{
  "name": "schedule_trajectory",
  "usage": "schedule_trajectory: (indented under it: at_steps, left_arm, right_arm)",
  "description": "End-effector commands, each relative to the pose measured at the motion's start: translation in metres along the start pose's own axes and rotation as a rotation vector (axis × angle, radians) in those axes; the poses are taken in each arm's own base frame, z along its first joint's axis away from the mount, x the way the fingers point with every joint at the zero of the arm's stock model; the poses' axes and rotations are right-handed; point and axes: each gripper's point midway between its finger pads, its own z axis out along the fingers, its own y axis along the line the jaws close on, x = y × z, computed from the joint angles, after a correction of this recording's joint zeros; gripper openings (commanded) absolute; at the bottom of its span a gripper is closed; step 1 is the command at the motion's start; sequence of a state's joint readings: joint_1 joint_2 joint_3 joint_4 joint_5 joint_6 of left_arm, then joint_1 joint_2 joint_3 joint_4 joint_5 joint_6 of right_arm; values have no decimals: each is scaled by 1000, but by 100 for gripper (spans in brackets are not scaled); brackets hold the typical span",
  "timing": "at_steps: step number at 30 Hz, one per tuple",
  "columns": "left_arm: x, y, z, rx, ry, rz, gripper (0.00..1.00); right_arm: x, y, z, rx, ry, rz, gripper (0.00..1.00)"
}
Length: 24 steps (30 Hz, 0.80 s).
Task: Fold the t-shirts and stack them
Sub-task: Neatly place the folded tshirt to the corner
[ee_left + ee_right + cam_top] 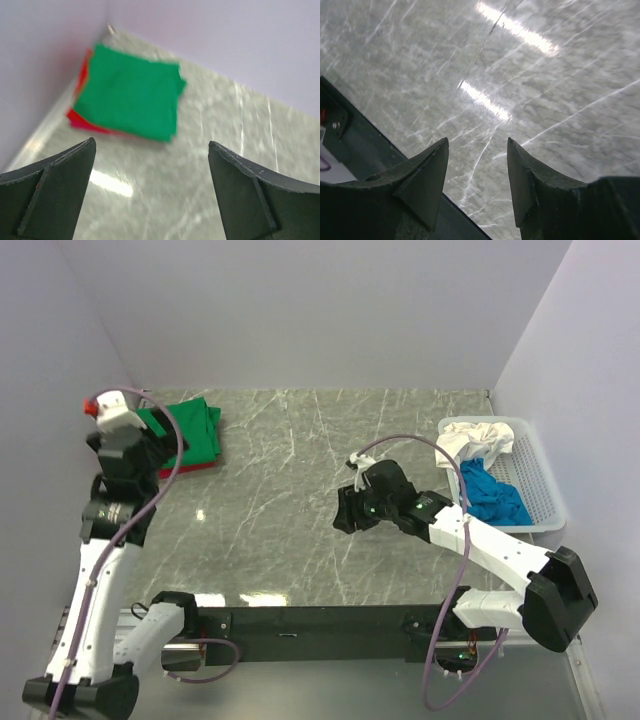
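Observation:
A folded green t-shirt [190, 428] lies on a folded red t-shirt [185, 468] at the far left, by the left wall. In the left wrist view the green t-shirt [131, 92] covers most of the red t-shirt [80, 119]. My left gripper [151, 145] hangs above and short of this stack, open and empty. A blue t-shirt [492, 494] and a white t-shirt [478, 438] lie crumpled in the basket [535, 480] at the right. My right gripper [478, 141] is open over bare marble mid-table, holding nothing.
The white lattice basket stands against the right wall. A black rail [300, 622] runs along the near edge between the arm bases, and its edge [365, 145] shows in the right wrist view. White walls close the table on three sides.

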<state>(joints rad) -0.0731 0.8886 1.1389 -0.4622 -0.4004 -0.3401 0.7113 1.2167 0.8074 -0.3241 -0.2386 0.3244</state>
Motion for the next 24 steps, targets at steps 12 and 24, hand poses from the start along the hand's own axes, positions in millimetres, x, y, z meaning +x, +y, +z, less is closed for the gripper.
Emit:
schedule_trajectory:
  at_steps: [12,24]
  left_arm:
    - [126,-81,-54,368,284,-60,99]
    - [134,-90,-67,458,324,-22,99]
  right_arm:
    - [-75,-12,-28,178,-273,51,58]
    - [-84,-16,-28,210,-310,124,58]
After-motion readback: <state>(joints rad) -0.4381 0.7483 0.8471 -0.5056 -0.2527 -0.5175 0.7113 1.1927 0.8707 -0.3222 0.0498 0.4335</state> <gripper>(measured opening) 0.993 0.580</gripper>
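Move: The folded green shirt lies about 16 cm ahead of the empty left hand, some 8 cm to its left and 29 cm below; the red shirt sits beneath it, peeking out towards the base and left. From the right hand the green shirt is roughly 26 cm ahead, 41 cm left and 8 cm lower, while the blue shirt lies about 11 cm ahead and 38 cm right, slightly lower. The green shirt, already let go, is left alone on the red one: the left hand swings about 13 cm to the right, sinking some 10 cm and easing back a little over bare table, turning clockwise about 25 degrees with its fingers still wide open. The right hand, half open and empty, eases some 5 cm forward and a little up, also turning clockwise. ##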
